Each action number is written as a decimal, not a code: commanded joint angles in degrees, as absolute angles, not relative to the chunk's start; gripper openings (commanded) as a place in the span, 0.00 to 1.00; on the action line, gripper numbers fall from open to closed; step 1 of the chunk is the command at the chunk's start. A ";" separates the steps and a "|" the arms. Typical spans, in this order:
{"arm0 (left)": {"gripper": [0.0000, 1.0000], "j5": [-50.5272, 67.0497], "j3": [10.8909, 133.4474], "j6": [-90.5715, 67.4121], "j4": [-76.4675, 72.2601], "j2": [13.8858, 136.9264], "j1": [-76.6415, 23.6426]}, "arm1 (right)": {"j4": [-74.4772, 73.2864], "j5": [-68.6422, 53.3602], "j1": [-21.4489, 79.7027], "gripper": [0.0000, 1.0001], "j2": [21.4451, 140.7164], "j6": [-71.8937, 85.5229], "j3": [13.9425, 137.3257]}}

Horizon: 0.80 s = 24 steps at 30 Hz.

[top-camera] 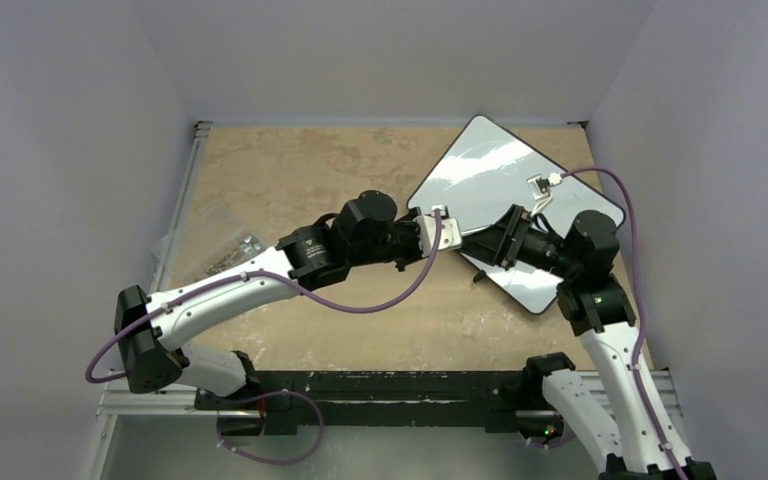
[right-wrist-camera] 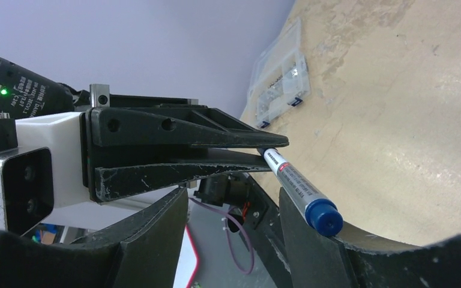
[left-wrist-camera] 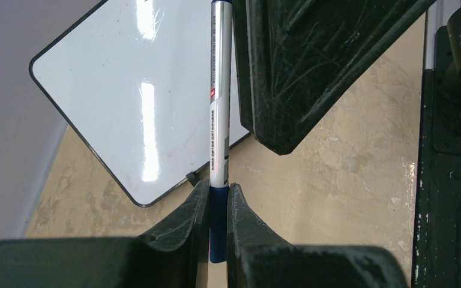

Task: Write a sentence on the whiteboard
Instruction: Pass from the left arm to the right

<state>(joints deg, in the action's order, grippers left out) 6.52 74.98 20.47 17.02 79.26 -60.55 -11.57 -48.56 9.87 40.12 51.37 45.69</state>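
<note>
The whiteboard (top-camera: pixel 505 195) lies tilted at the table's back right, glossy white with a black rim (left-wrist-camera: pixel 114 102). Its visible surface is bare, and the sentence is not in view. My left gripper (left-wrist-camera: pixel 218 185) is shut on the dark blue end of a silver marker (left-wrist-camera: pixel 219 102), which sticks straight out from its jaws. In the top view the left gripper (top-camera: pixel 450 238) meets my right gripper (top-camera: pixel 487 245) tip to tip over the board's near left edge. The right gripper (right-wrist-camera: pixel 233 198) is open. The marker (right-wrist-camera: pixel 297 186) reaches past its right finger (right-wrist-camera: pixel 312 252), not between the jaws.
A clear plastic box of small parts (top-camera: pixel 222 250) sits at the table's left edge (right-wrist-camera: pixel 279 84). Grey walls close the table on the left, back and right. A black rail (top-camera: pixel 390 385) with the arm bases runs along the near edge.
</note>
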 commanded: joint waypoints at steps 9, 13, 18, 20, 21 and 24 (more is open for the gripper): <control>0.00 9.84 74.18 23.14 12.68 75.25 -60.91 | -9.17 -48.25 10.00 0.53 41.43 49.65 46.16; 0.00 11.07 74.02 22.83 12.14 75.31 -61.00 | -7.23 -48.34 10.01 0.50 41.52 50.76 45.50; 0.00 11.31 73.70 23.12 11.76 75.76 -61.24 | -6.64 -48.75 10.02 0.41 41.85 51.25 45.48; 0.00 11.57 73.63 23.41 11.45 75.78 -61.34 | -6.50 -48.95 10.02 0.39 41.92 51.32 45.15; 0.00 11.66 73.51 23.58 11.29 75.76 -61.42 | -6.38 -49.03 9.99 0.38 41.93 51.36 45.02; 0.00 11.96 72.91 25.39 10.65 75.70 -61.84 | -6.22 -49.05 10.02 0.35 41.87 51.33 44.46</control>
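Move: The left hand holds the marker by its blue cap. Its body reaches out to the right, its middle some 5 cm right of that hand and 1 cm ahead. The right hand's open fingertips are about 6 cm to the left hand's right, 2 cm back and 3 cm higher. From the right hand, the marker's middle is roughly 2 cm ahead, 2 cm left and 2 cm lower, outside the finger gap. The whiteboard lies about 22 cm ahead, 12 cm right and 30 cm below. Keeping its pinch on the blue cap, the left hand lifts the marker about 2 cm and draws it back some 1.5 cm, turning slightly clockwise, to bring the white body in between the right hand's fingers. The right hand eases about 1 cm forward to meet it, its wrist held steady, and its fingers close part-way around the marker without yet shutting on it. ##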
